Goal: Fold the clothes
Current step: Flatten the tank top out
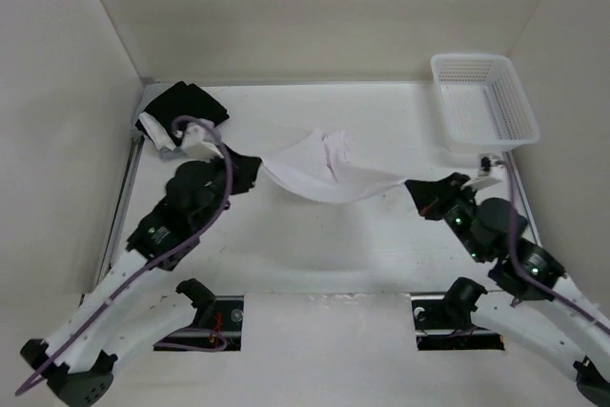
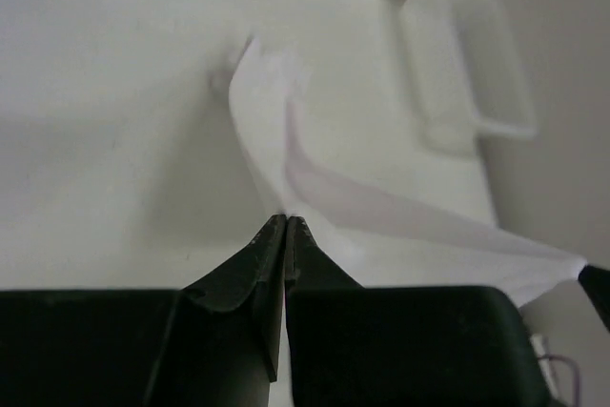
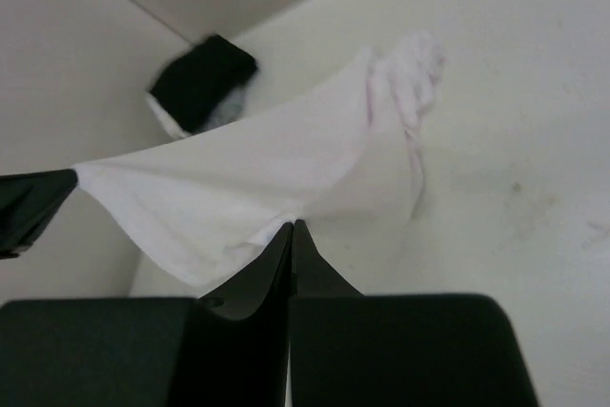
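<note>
The clothes (image 1: 319, 173), one thin white garment, hang stretched like a hammock between my two grippers above the middle of the table. My left gripper (image 1: 255, 170) is shut on its left corner, and my right gripper (image 1: 413, 186) is shut on its right corner. In the left wrist view the shut gripper (image 2: 286, 219) pinches the fabric's edge, and the clothes (image 2: 400, 216) run off to the right. In the right wrist view the gripper (image 3: 292, 226) is shut on a fold of the clothes (image 3: 248, 164), whose bunched far part rests on the table.
A pile of black, white and grey clothes (image 1: 181, 119) lies in the far left corner, just behind the left arm. A white plastic basket (image 1: 481, 102) stands at the far right. Walls close in the table on three sides.
</note>
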`<action>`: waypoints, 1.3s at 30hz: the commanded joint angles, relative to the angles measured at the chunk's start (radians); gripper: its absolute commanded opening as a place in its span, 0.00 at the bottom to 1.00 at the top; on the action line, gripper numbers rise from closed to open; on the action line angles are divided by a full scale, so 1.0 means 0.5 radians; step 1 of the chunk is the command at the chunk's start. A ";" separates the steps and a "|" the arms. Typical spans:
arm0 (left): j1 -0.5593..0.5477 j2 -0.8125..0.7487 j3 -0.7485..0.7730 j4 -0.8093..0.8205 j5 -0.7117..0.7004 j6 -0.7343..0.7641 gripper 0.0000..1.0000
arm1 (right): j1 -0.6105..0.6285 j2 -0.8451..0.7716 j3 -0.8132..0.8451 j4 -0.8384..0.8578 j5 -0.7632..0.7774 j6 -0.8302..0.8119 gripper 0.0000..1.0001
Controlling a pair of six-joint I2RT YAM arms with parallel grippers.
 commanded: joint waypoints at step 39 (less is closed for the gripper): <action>1.052 1.839 2.385 0.172 0.472 -0.003 0.01 | -0.813 2.565 3.491 -0.193 -0.620 -0.563 0.00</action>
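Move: I already hold the tank top's hem by its two corners, one in each hand, some 26 cm above the table. Its bunched far end lies about 17 cm ahead of my left hand and 13 cm to the right, and about 21 cm ahead of my right hand and 16 cm to the left. The dark clothes pile is roughly 25 cm ahead of my left hand and 19 cm left; the white basket is some 30 cm ahead of my right hand and 20 cm right. With the hem corners still pinched, I whip both hands up about 30 cm, easing back some 5 cm and tipping my fingers up, then throw them forward roughly 33 cm over where the tank top's far end lay. On the way out both sink, my left almost to its starting height, my right less, with the fingers tipping down again; at full reach both turn upward. ##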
